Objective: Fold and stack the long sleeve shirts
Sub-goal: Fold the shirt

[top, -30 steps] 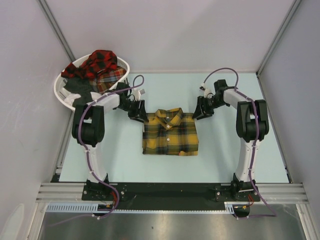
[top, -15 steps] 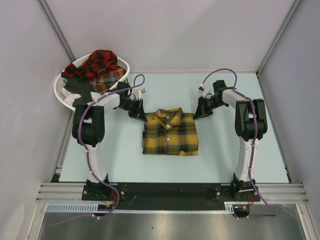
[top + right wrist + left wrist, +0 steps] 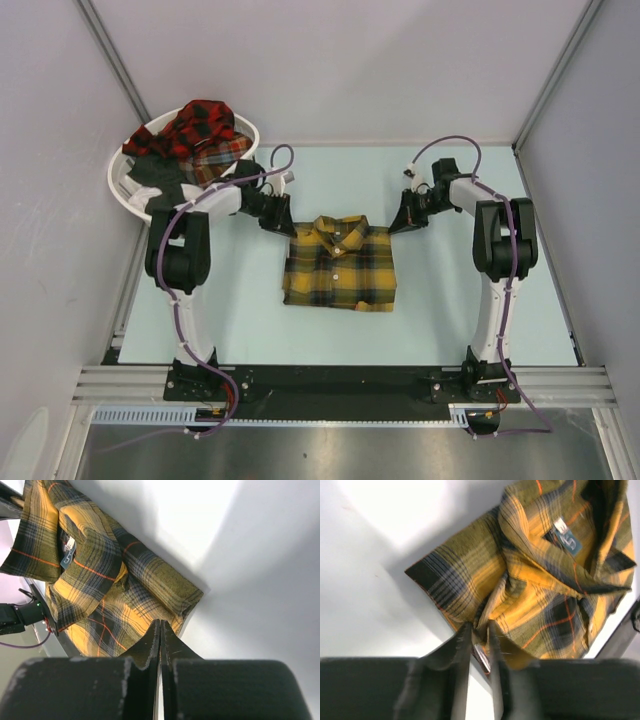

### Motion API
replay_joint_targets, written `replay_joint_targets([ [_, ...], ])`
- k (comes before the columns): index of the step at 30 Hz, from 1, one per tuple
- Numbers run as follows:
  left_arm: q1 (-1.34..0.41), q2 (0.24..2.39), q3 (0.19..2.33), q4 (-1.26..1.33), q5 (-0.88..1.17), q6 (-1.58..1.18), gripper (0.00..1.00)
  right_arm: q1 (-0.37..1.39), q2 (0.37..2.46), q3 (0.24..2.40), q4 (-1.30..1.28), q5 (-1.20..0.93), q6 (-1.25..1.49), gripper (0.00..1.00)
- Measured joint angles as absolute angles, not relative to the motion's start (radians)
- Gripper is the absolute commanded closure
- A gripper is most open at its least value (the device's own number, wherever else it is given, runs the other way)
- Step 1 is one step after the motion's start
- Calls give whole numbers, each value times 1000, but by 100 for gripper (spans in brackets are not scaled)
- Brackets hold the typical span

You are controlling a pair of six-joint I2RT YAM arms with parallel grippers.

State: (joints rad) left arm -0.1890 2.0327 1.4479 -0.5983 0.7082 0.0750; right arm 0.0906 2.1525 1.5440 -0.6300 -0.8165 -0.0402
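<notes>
A mustard-yellow plaid long sleeve shirt (image 3: 338,264) lies folded, collar up, on the pale table between the two arms. At its upper left shoulder my left gripper (image 3: 283,222) is slightly open around a ridge of the yellow cloth (image 3: 545,580), and the fold shows between the fingers (image 3: 462,640). My right gripper (image 3: 405,222) sits at the upper right shoulder. In the right wrist view its fingers (image 3: 150,640) are pressed flat together, tips over the edge of the shirt (image 3: 90,575), and no cloth shows between them. A red-and-black plaid shirt (image 3: 200,125) is heaped in the basket.
A white laundry basket (image 3: 120,185) stands at the back left, close behind the left arm, holding another plaid garment (image 3: 222,155) and dark cloth (image 3: 160,178). Grey walls enclose the table on three sides. A black rail (image 3: 330,385) carries both arm bases.
Both grippers have closed, the left not fully, and shifted slightly inward onto the yellow shirt's shoulders. The shirt's upper left corner has bunched and its left side has shifted a little.
</notes>
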Motion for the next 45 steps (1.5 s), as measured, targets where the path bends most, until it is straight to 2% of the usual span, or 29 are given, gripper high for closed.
replay_joint_targets([
  [2, -190, 2033, 1448, -582, 688, 78, 62, 87, 2151, 1542, -631, -821, -38, 100],
  [5, -189, 2032, 1438, -548, 680, 73, 57, 85, 2143, 1535, -636, -826, -39, 100],
  [18, -189, 2012, 1419, -517, 671, 59, 56, 83, 2103, 1519, -665, -846, -47, 100],
  [33, -189, 1987, 1419, -518, 662, 53, 60, 70, 2103, 1518, -674, -847, -53, 100],
  [38, -189, 1961, 1419, -517, 661, 53, 62, 68, 2103, 1506, -672, -847, -52, 98],
  [45, -189, 1961, 1419, -519, 654, 54, 60, 68, 2103, 1497, -667, -847, -44, 94],
])
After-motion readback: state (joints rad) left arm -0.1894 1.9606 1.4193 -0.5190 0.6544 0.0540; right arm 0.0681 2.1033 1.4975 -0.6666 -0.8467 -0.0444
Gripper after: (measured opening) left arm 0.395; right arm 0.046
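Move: The left hand is at the shirt's left edge, the far-left shoulder corner about 3 cm ahead, some 1 cm to its left and 1 cm below; the collar is about 8 cm to its right and 1 cm ahead, and the shirt's middle 8 cm right and 6 cm back. The right hand has the far-right corner about 2 cm straight ahead and 1 cm below, the collar 9 cm to its left and level, and the shirt's middle 9 cm left and 6 cm back. Open the left fingers further to about twice their gap, freeing the shirt's edge, as you ease them forward 1 cm or so along it towards the far-left corner; pause, then lift about 2 cm, tips swinging slightly forward. Meanwhile, draw the right gripper, still shut, back about 1 cm and up 1.5 cm from the far-right corner, hold, then settle slightly down and back. ##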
